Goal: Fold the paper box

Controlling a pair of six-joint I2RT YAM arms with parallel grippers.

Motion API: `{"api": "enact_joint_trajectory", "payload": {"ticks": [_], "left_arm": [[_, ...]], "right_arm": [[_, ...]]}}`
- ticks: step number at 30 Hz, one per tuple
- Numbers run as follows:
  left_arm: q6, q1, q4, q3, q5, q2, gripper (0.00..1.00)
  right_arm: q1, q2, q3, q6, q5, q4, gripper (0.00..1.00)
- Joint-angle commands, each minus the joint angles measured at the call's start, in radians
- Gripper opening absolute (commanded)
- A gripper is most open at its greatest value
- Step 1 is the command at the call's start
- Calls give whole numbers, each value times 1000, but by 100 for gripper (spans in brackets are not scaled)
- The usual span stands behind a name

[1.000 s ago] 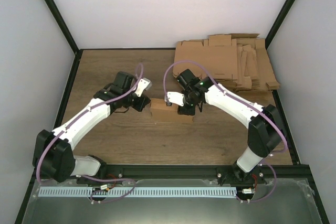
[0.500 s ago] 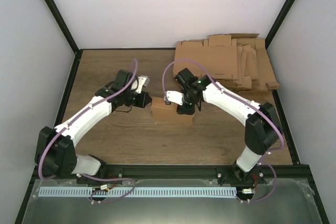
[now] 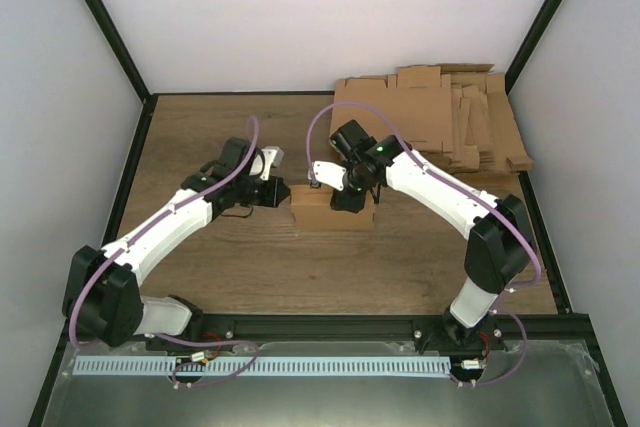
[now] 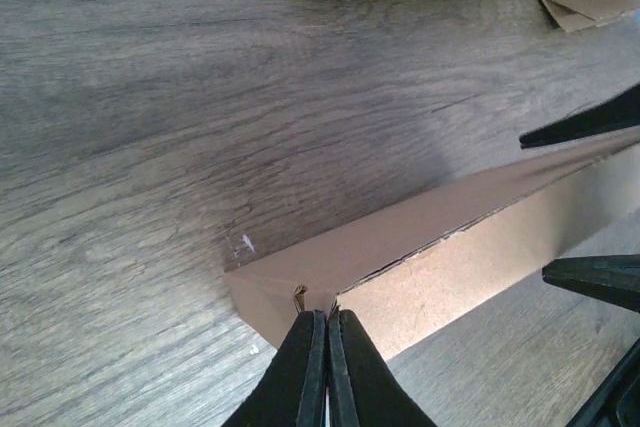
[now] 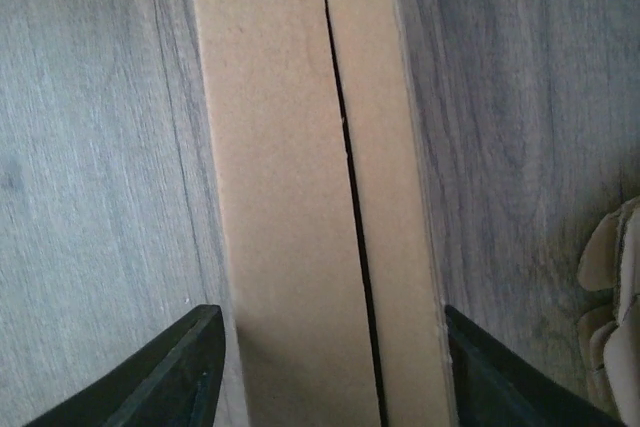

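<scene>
The paper box is a shallow brown closed mailer lying at the middle of the table. Its lid seam runs lengthwise in the right wrist view. My left gripper is shut, its tips pressed against the box's left end corner, where a small tab edge sticks out. Over the box hovers my right gripper, open. Its two fingers stand either side of the box's width, apart from its walls. Those black fingertips also show in the left wrist view.
A pile of flat brown cardboard blanks fills the back right corner, just behind the right arm; its edge lies close to the box. A black frame rail runs along the near table edge.
My right gripper's jaws have spread wider over the box. The left gripper has stayed at the box's left end, and the box has shifted slightly right.
</scene>
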Motion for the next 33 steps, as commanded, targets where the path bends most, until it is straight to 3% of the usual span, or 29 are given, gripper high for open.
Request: {"api": "enact_joint_trajectory", "payload": {"ticks": [1, 4, 6, 7, 14, 25, 33], "left_arm": [[-8, -18, -20, -17, -8, -7, 4], [-4, -20, -20, -15, -15, -4, 4], [-1, -23, -20, -13, -18, -2, 4], [1, -24, -20, -12, -20, -1, 4], [12, -31, -20, -10, -25, 4, 4], [13, -35, -18, -9, -29, 10, 4], [15, -37, -18, -9, -32, 10, 4]], "right_arm": [[-2, -25, 28, 13, 6, 10, 61], [-1, -42, 25, 11, 18, 23, 74], [-1, -62, 26, 15, 35, 38, 98], [-3, -71, 25, 16, 45, 49, 100], [-1, -190, 2, 15, 43, 169, 100], [-1, -328, 5, 65, -134, 287, 100], [-2, -330, 9, 146, -228, 315, 100]]}}
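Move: The paper box lies crosswise between my hands. Its middle is about 3 cm to the left of my right hand, no farther out, and some 3 cm lower, with my right fingers astride its top. The stack of cardboard lies about 20 cm ahead, 20 cm to the right of that hand and 10 cm below it. From my left hand, shut on the box's left corner, the box's middle is about 10 cm to the right, 2 cm back and 3 cm down. I let the box out of my right hand: I spread its fingers from about half open to fully wide and lift straight up off the box by some 18 cm, easing back and left a little late on. As it rises, I swing its fingers some 35 degrees up from pointing down, towards the left and forward. My left hand stays put and keeps its pinch on the box's corner. ##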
